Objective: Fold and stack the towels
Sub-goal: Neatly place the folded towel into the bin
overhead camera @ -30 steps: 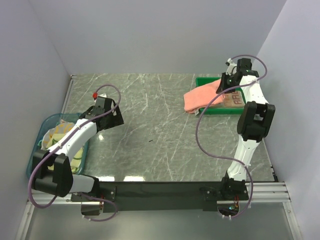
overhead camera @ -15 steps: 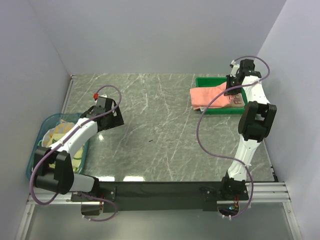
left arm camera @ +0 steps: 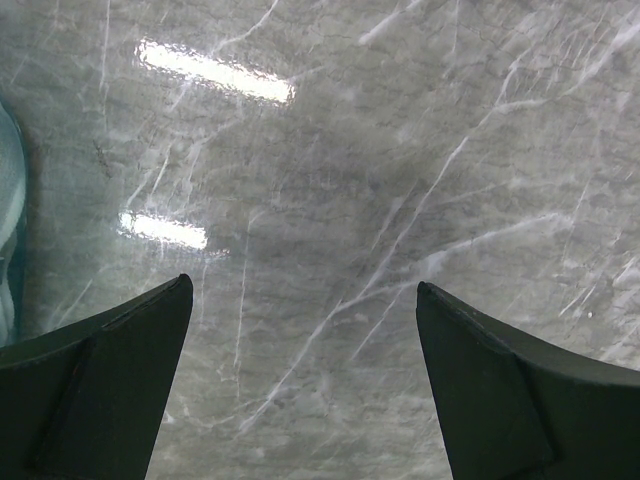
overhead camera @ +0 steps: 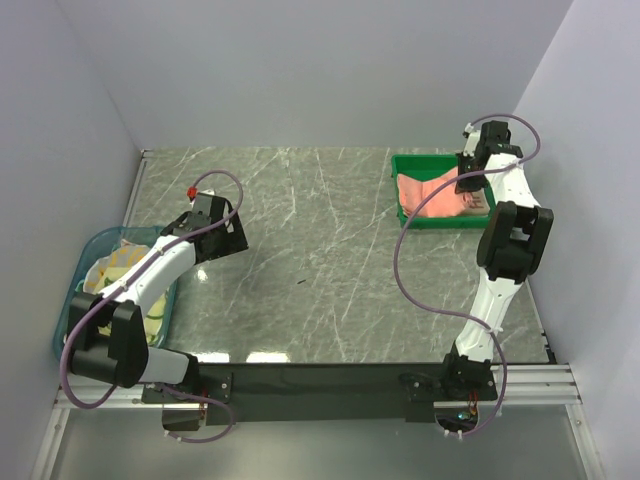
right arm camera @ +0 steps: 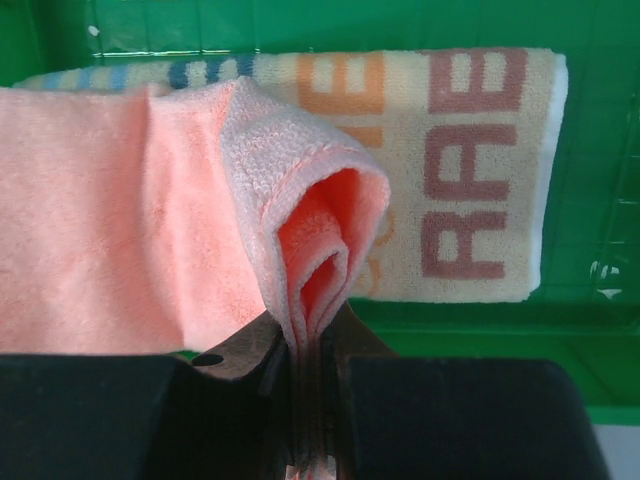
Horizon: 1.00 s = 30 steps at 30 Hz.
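My right gripper [overhead camera: 468, 176] [right arm camera: 312, 345] is shut on a folded edge of the salmon-pink towel [overhead camera: 428, 192] [right arm camera: 130, 220], which drapes over the green tray [overhead camera: 415, 217]. Under it in the tray lies a folded cream towel with coloured letters [right arm camera: 470, 170] [overhead camera: 478, 200]. More towels, pale yellow and green [overhead camera: 112, 272], sit bunched in the blue basket [overhead camera: 72, 300] at the left. My left gripper [overhead camera: 232, 240] [left arm camera: 300, 300] hangs open over bare marble to the right of the basket, nothing between its fingers.
Grey marble tabletop [overhead camera: 300, 250] lies between the basket and the tray. White walls close in the left, back and right sides. The tray stands at the back right, close to the right wall.
The right gripper has carried the pink towel to the right, from hanging over the tray's left rim onto the tray and the cream towel. The left arm has not moved.
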Each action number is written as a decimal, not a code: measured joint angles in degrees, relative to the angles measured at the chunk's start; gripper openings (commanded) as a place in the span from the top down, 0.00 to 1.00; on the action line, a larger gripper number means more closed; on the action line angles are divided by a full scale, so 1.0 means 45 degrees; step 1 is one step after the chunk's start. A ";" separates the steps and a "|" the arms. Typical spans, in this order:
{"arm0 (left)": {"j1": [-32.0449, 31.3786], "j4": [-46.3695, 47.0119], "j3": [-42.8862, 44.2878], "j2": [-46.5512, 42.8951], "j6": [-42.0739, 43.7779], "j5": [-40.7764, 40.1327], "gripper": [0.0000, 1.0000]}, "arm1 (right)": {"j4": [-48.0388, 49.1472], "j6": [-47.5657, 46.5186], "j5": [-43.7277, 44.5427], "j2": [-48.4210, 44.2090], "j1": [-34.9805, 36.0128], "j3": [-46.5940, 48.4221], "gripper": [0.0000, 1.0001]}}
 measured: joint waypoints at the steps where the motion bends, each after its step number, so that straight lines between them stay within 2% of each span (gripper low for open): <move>1: 0.0000 0.0000 0.0000 0.0015 0.0000 0.0005 0.01 | -0.0005 -0.0010 0.0058 0.0000 -0.0010 0.0000 1.00; 17: 0.0000 0.0000 0.0000 0.0189 0.0000 0.0097 0.01 | -0.0097 -0.0291 0.0554 -0.0243 -0.0029 0.0019 1.00; 30: 0.0000 0.0000 0.0000 0.0325 0.0000 0.0189 0.01 | -0.0126 -0.0185 -0.1263 -0.1229 -0.0029 0.0024 1.00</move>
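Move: The right gripper already holds the near right end of the folded coral towel; the green bin's middle lies about 4 cm ahead of it, 2 cm to its right and 6 cm below. The coral towel's middle is some 3 cm ahead, 6 cm left and 5 cm lower, and the lettered towel's middle is about 3 cm ahead, 2 cm left and 7 cm below. From the left gripper the bin is roughly 22 cm ahead, 48 cm right and 5 cm down. Keep the right fingers shut on the coral towel's end and ease them about 1 cm to the right over the bin. Then lift, slowly at first and quicker towards the end, about 5 cm up from the bin floor, drifting some 2.5 cm back left towards the towel's laid-down end while the fingertips tip slightly outward. ##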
